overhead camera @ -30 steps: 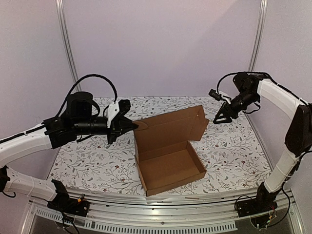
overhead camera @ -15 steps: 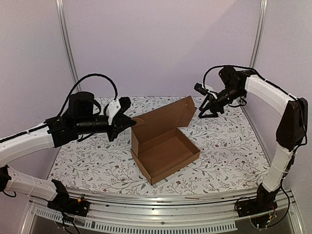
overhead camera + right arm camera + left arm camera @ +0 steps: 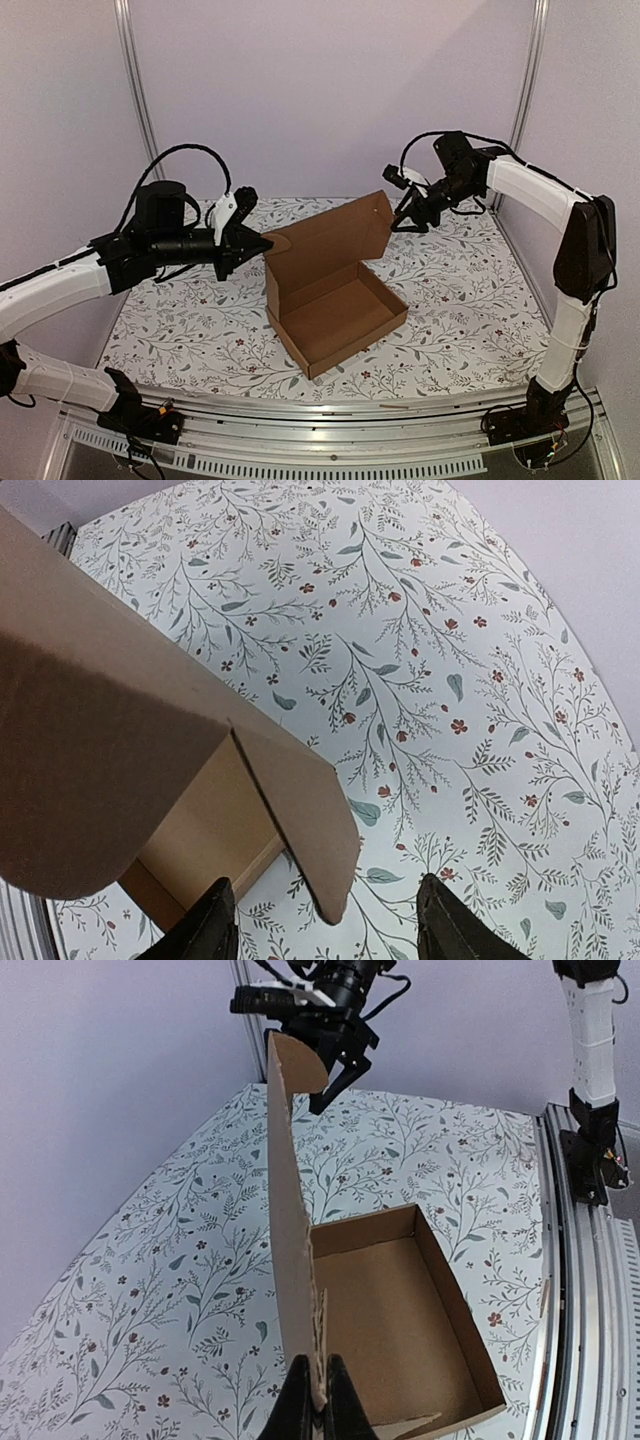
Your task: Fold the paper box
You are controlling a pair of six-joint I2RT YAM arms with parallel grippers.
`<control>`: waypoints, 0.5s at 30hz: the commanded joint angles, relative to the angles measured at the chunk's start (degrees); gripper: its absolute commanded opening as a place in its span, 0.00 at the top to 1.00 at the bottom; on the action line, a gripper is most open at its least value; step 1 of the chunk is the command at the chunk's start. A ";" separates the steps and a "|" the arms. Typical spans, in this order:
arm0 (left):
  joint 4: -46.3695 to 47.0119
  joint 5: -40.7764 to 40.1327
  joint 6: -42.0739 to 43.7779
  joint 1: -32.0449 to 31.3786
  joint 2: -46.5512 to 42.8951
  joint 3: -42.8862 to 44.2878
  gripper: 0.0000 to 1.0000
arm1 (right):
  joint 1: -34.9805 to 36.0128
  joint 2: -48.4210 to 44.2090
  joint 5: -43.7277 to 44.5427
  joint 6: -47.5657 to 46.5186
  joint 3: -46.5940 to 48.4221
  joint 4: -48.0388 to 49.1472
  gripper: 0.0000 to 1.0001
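The paper box [image 3: 340, 325] is a brown cardboard tray sitting mid-table with its lid [image 3: 325, 245] raised nearly upright. My left gripper [image 3: 262, 243] is shut on the lid's left end. The left wrist view shows that grip, with the gripper [image 3: 318, 1412] pinching the cardboard edge [image 3: 285, 1210] beside the tray [image 3: 400, 1330]. My right gripper [image 3: 400, 215] is open at the lid's upper right corner. In the right wrist view the lid's rounded side flap [image 3: 300, 810] hangs between the spread fingers of the gripper [image 3: 325, 930], touching neither.
A floral cloth [image 3: 470, 300] covers the table. A metal rail [image 3: 330, 410] runs along the near edge, and two frame posts [image 3: 135, 100] [image 3: 528, 80] stand at the back against purple walls.
My right gripper has swung left to the lid's upper right corner. The lid stands steeper and the box has shifted slightly left. The left grip is unchanged.
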 commanded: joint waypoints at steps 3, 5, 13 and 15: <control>-2.03 1.90 -1.74 0.93 1.32 0.86 1.00 | 1.64 4.37 -1.96 0.47 3.03 1.72 0.46; -1.58 1.78 -2.46 0.98 1.64 0.77 1.00 | 2.31 4.99 -2.71 0.89 3.34 1.21 0.54; -1.70 0.80 -2.85 1.09 2.01 0.94 1.00 | 2.89 4.11 0.06 7.51 5.48 0.28 0.79; -1.43 0.75 -3.17 1.11 2.07 0.95 1.00 | 2.92 4.38 0.23 9.69 6.60 -0.61 0.82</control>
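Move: The flap at the lid's right end is about 4 cm to the right hand's left, 1 cm back and 3 cm lower, reaching in between the open fingers. The lid panel's middle is some 13 cm left, 8 cm back and 5 cm below this hand; the box tray's middle is roughly 11 cm left, 12 cm back and 19 cm down. From the left hand, that flap is about 21 cm right, 13 cm ahead and 8 cm lower. Leftward and at first slightly down, the right hand slides about 3 cm in towards the flap at the lid's right end, closing its fingers from a bit over half open to a fifth so that they straddle the flap; the dip ends in a small lift. The left hand stays put, still pinching the lid's left corner. ##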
